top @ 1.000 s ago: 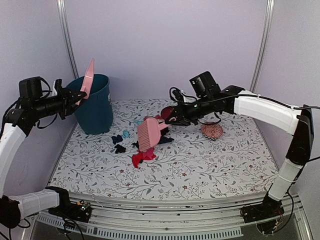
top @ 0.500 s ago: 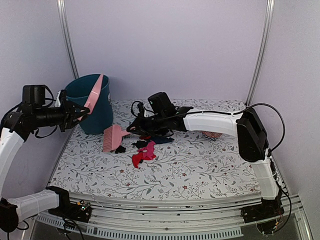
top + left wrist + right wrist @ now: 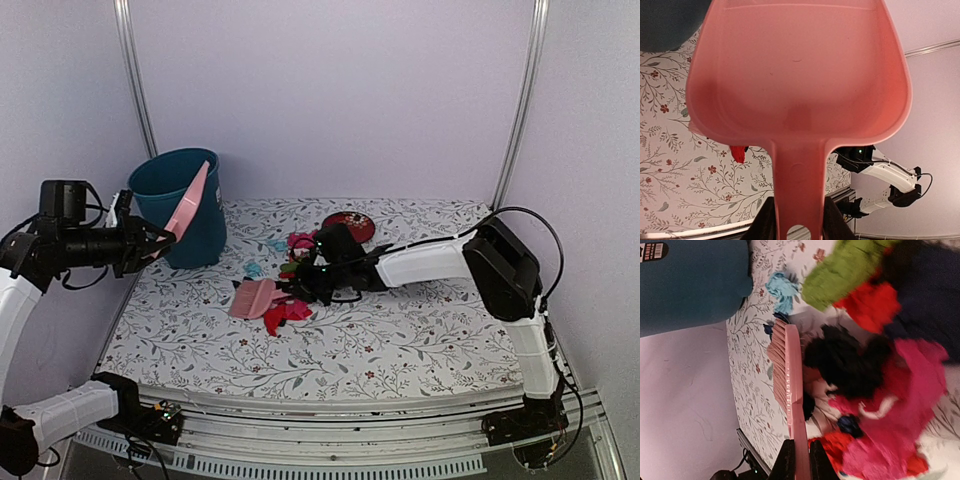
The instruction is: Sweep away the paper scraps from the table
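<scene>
The paper scraps (image 3: 298,272) lie bunched mid-table in black, pink, red and green, with a red one (image 3: 285,313) nearest the front and a light blue one (image 3: 253,268) to the left. My right gripper (image 3: 312,283) is shut on the handle of a pink brush (image 3: 254,298), whose bristles rest on the table (image 3: 420,340) against the pile's left side. The right wrist view shows the brush (image 3: 790,370) beside black (image 3: 850,360), pink (image 3: 912,405) and green (image 3: 850,270) scraps. My left gripper (image 3: 156,239) holds a pink dustpan (image 3: 190,205) in the air by its handle (image 3: 800,200).
A teal bin (image 3: 195,215) stands at the table's back left, just behind the dustpan. A round dark-red plate (image 3: 352,224) lies at the back, beyond the scraps. Side walls and metal posts close in the table.
The right arm swung the brush out to the left, then drew it back and down against the scraps. The dustpan tilted and dropped a little in front of the bin.
</scene>
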Motion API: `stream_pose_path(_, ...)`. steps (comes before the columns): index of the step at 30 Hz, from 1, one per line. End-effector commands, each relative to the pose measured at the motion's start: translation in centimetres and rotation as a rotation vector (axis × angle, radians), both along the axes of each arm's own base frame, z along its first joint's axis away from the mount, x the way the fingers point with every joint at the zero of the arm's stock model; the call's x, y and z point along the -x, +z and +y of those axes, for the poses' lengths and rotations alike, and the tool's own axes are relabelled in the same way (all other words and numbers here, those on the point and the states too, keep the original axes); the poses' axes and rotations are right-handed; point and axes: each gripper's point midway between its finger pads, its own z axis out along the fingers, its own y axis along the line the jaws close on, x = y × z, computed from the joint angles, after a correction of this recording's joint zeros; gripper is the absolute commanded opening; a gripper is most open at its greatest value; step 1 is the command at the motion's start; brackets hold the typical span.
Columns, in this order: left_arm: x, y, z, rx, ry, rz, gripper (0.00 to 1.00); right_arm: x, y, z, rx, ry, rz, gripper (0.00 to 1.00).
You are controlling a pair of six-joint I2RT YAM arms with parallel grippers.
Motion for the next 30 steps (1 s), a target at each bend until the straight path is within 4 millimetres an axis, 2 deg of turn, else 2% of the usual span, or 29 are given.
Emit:
stream_pose_path(1, 0.0, -1.7, -0.6, -0.011, -0.042, 0.008, 0.05, 2.8, 2.2, -6.4, 0.048, -0.072, 0.062, 0.01)
stream_pose_path(7, -0.3, -4.4, -1.0, -0.04, -0.061, 0.038, 0.05, 7.5, 1.1, -17.2, 0.211, -0.113, 0.11, 0.01)
stream_pose_path(9, -0.2, -5.1, -1.5, -0.056, -0.079, 0.05, 0.05, 8.1, 1.7, -20.4, 0.241, -0.132, 0.092, 0.01)
stream_pose_path(11, 0.1, -5.5, -2.2, -0.079, -0.109, 0.056, 0.05, 8.1, 3.9, -21.7, 0.221, -0.106, 0.017, 0.01)
stream_pose_path(15, 0.4, -5.3, -2.3, -0.148, -0.111, 0.053, 0.05, 7.6, 12.0, -19.0, 0.092, 0.079, -0.243, 0.01)
stream_pose_path(17, 0.4, -4.9, -2.1, -0.161, -0.108, 0.048, 0.05, 6.9, 14.9, -17.5, 0.052, 0.133, -0.317, 0.01)
stream_pose_path(18, 0.4, -4.6, -2.1, -0.16, -0.107, 0.044, 0.05, 6.2, 15.6, -16.9, 0.047, 0.144, -0.347, 0.01)
stream_pose_path(21, 0.6, -3.9, -2.3, -0.144, -0.112, 0.035, 0.05, 3.2, 16.6, -14.1, 0.047, 0.144, -0.386, 0.01)
stream_pose_path(26, 1.2, -3.8, -2.3, -0.143, -0.119, 0.043, 0.05, -2.0, 18.0, -8.9, -0.04, 0.114, -0.409, 0.01)
stream_pose_path(29, 1.4, -3.7, -2.2, -0.152, -0.12, 0.045, 0.05, -4.5, 16.9, -5.7, -0.095, 0.094, -0.37, 0.01)
stream_pose_path(30, 1.5, -3.7, -2.1, -0.157, -0.12, 0.045, 0.05, -5.3, 15.6, -4.6, -0.101, 0.089, -0.354, 0.01)
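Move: The right hand holds the brush just over the red-pink scraps, which lie about 7 cm below and 1 cm back, level with it sideways. Black scraps at the bristles lie some 10 cm left and 4 cm ahead of that hand; the green scrap is about 10 cm ahead, and a light-blue one 10 cm ahead and 8 cm left. From the left hand, holding the dustpan, the red-pink scraps lie roughly 11 cm ahead, 19 cm right and 30 cm below. Right hand's brush sweeps scraps about 20 cm right, slightly back, then lifts leftward and forward; left dustpan sinks. ##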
